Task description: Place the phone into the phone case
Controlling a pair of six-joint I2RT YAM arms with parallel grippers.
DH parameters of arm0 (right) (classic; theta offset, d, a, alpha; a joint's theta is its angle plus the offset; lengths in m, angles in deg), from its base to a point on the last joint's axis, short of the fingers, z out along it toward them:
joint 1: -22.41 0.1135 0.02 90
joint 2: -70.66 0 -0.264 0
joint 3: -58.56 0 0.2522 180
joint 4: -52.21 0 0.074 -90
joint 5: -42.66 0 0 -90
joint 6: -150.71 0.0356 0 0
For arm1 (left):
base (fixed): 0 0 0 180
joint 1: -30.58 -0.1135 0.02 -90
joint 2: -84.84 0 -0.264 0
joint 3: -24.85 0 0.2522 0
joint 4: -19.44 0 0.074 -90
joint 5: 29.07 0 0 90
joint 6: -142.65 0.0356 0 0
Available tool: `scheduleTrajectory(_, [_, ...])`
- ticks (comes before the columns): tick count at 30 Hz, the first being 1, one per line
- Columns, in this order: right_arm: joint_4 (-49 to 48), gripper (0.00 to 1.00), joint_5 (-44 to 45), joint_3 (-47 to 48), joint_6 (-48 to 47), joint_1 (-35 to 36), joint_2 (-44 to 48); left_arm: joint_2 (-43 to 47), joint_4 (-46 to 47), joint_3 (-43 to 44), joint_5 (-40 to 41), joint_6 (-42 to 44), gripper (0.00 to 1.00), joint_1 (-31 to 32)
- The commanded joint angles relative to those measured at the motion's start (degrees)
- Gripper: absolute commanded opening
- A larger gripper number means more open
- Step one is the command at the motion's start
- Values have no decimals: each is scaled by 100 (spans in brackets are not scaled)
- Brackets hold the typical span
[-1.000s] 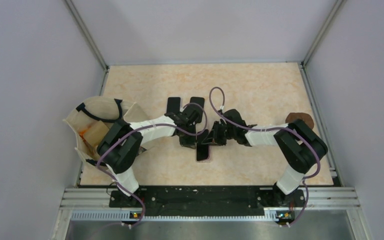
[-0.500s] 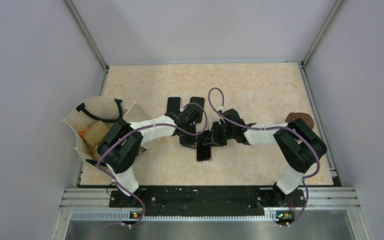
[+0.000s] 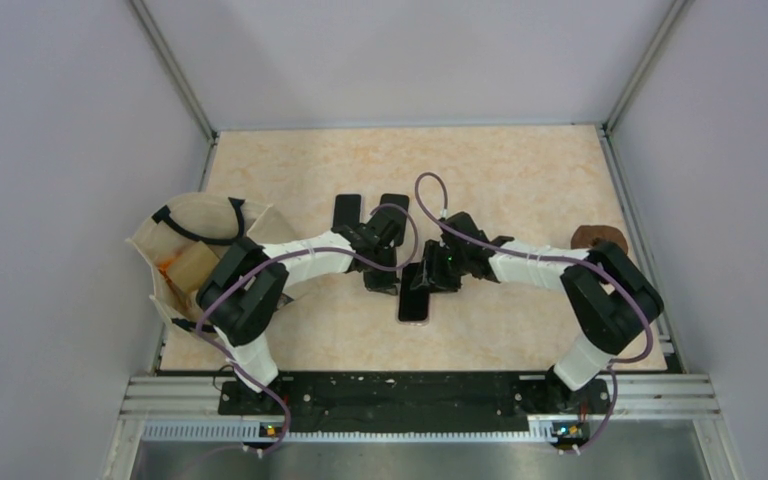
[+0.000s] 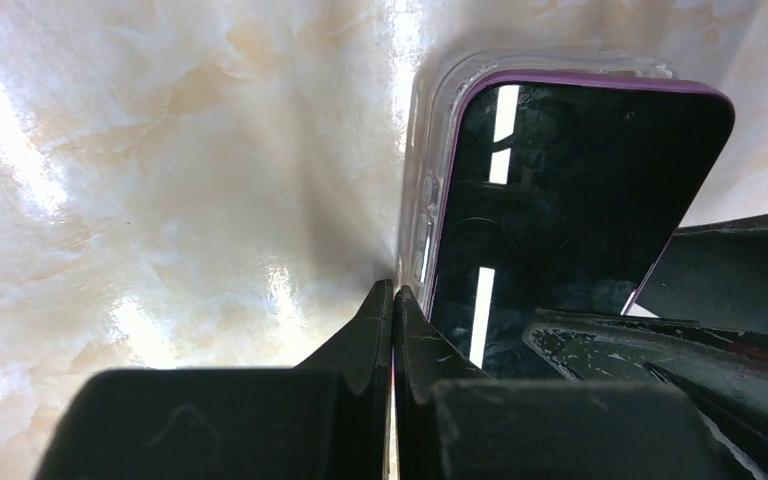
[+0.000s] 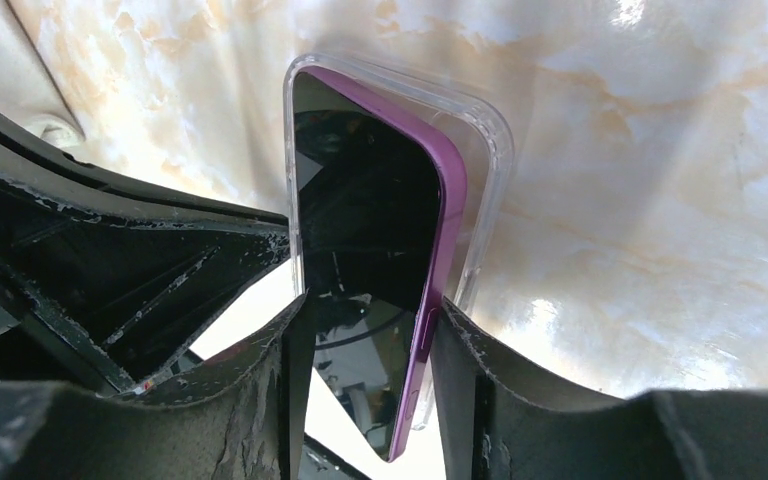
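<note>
The phone [image 3: 413, 300], dark-screened with a purple rim, lies in the clear phone case [image 3: 407, 318] on the table between both arms. In the right wrist view the phone [image 5: 360, 210] is tilted, its purple long edge riding above the phone case's rim [image 5: 482, 140]. My right gripper [image 5: 370, 335] is open, with its fingers [image 5: 460, 350] on either side of the phone's near end. My left gripper [image 4: 392, 295] is shut and empty, its tips on the table against the phone case's side [image 4: 422, 180], beside the phone [image 4: 560, 190].
Two flat black slabs [image 3: 346, 210] [image 3: 394, 204] lie just beyond the grippers. A cream cloth bag [image 3: 195, 235] with black straps sits at the left edge. A brown round object [image 3: 598, 237] lies at the right edge. Grey walls enclose the table.
My right gripper's jaws have spread from shut to open around the phone's end. The phone and case shifted slightly to the right. The left gripper stayed shut in place.
</note>
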Motion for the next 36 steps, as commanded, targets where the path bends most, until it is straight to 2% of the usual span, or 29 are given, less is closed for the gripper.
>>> scheduleTrajectory(1, [516,45,373,322,-213,54,322,-8,292,14,-73,-86,0,33])
scheduleTrajectory(11, [970,48,724,388,-286,63,620,37,348,-41,-136,-131,0,32])
scheduleTrajectory(20, [929,48,1035,-115,-78,363,892,203,383,-220,-172,-200,0,96])
scheduleTrajectory(33, [982,25,1396,-348,141,864,919,247,471,-334,-154,-302,0,181])
scheduleTrajectory(36, [1044,12,1491,-347,131,951,895,276,480,-349,-154,-322,0,191])
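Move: The phone, lying with its right edge raised in the clear case, has its middle about 2 cm to the left of my right hand and 2 cm below, about level with it fore and aft. From my left hand, whose shut tips are at the case's left long side, it is some 4 cm to the right and 1 cm down. Of the two dark phones about 20 cm farther out than this phone, one lies some 5 cm to its left, the other about 17 cm. I lift my right hand a little while drawing it about 2.5 cm right to the phone's right edge, rolling some 10 degrees so its left side dips. Then I bring it back about 4 cm along that edge and down some 2 cm to the near-right corner, half closing the fingers around the edge. My shut left hand keeps its place against the case's left side, easing barely a centimetre right and back. ##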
